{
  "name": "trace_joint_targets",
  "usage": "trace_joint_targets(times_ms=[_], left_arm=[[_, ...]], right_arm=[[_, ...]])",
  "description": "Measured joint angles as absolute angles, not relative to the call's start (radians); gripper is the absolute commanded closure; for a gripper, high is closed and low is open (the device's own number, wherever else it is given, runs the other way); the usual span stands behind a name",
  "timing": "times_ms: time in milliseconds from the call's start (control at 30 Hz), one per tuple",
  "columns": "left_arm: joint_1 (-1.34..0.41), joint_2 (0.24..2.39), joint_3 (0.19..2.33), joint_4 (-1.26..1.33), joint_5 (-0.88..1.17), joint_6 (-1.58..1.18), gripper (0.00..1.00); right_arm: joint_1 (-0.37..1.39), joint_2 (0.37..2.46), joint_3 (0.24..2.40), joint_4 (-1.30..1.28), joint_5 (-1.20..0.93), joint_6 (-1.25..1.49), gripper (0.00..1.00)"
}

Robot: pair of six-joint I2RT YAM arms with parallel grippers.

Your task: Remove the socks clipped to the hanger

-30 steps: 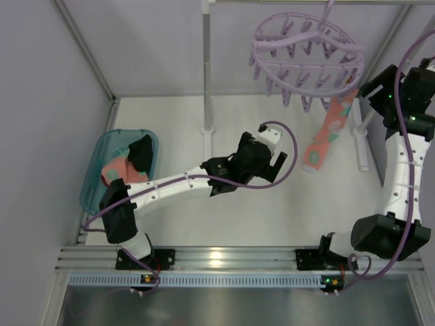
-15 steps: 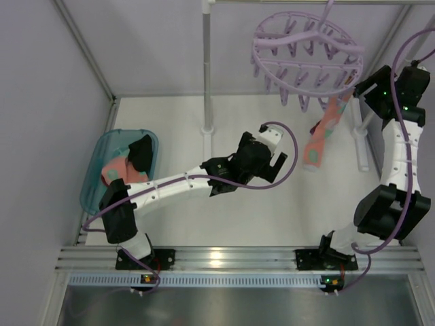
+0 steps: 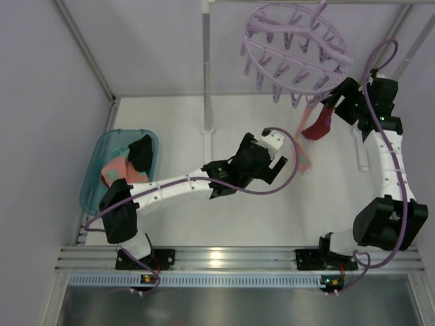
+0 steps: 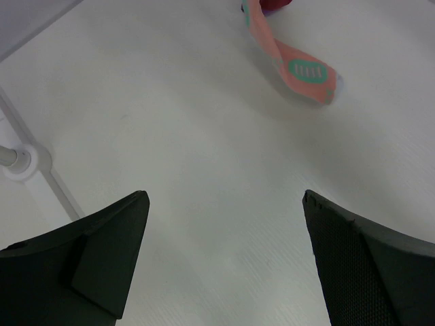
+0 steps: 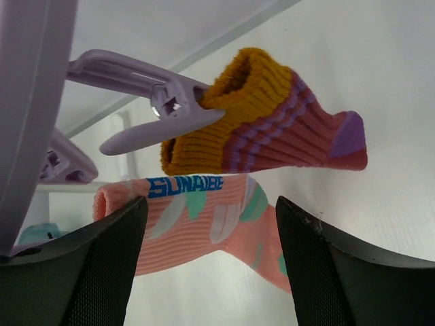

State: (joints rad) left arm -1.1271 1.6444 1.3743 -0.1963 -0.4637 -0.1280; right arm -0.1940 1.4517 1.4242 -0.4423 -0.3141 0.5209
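The lilac ring hanger [image 3: 292, 51] hangs at the top right, its pegs dangling. One lilac peg [image 5: 153, 112] clips the orange-cuffed red and purple sock [image 5: 272, 129], which shows dark red from above [image 3: 318, 125]. A salmon pink sock [image 5: 204, 217] with teal patches hangs just below it, also [image 3: 302, 146]; its clip is hidden. My right gripper [image 5: 211, 204] is open right under the hanger's rim [image 3: 336, 105], the salmon sock showing between its fingers. My left gripper [image 4: 224, 197] is open over bare table [image 3: 275, 163], the salmon sock's toe [image 4: 302, 71] ahead of it.
A teal translucent tub [image 3: 98, 180] at the left holds a black sock [image 3: 141, 153] and a salmon one [image 3: 117, 170]. The white pole [image 3: 206, 68] stands at back centre, its foot [image 4: 17, 157] left of my left gripper. Grey walls close in both sides.
My right arm has swung left and down to the hanger's rim, its jaws barely narrowing. The hanger and both socks have swung left. The left arm has hardly moved.
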Motion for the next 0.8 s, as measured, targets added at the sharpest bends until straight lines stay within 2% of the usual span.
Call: trace_joint_targets(times_ms=[267,500,667,800], left_arm=[[-1.127,1.657,1.314,-0.074,-0.494,-0.016,0.02],[-1.124,1.804,1.391,0.097,-0.467,0.080,0.02],[-1.057,1.897,1.407,0.155,-0.273,0.096,0.02],[-0.905,1.923,1.411,0.213,-0.058,0.065,0.02]], right_arm=[[-0.178,1.321,1.388,-0.443,-0.389,0.529,0.27],[-0.162,1.291,1.388,-0.443,-0.437,0.546,0.27],[-0.158,1.291,1.389,-0.451,-0.443,0.543,0.27],[-0.158,1.291,1.389,-0.459,-0.443,0.533,0.27]])
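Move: The clip holding the red sock's yellow cuff is about 6 cm to the right hand's left, 2 cm back and 4 cm above. The patterned pink sock hangs some 11 cm left, 4 cm back and 6 cm below; the hanger's ring centres roughly 13 cm left, 7 cm ahead and 10 cm up. From the left hand, the red sock is about 13 cm ahead, 15 cm right and 4 cm higher, the pink sock 12 cm ahead, 11 cm right, about level. The red sock's clip is what the right hand lines up on, going about 5 cm up and 4 cm each back and left, turning slightly counter-clockwise, then holding with part-open fingers around the clip handle. Towards the hanging socks the wide-open left hand swings right and down, then drives forward, yawing clockwise; neither hand closes. ##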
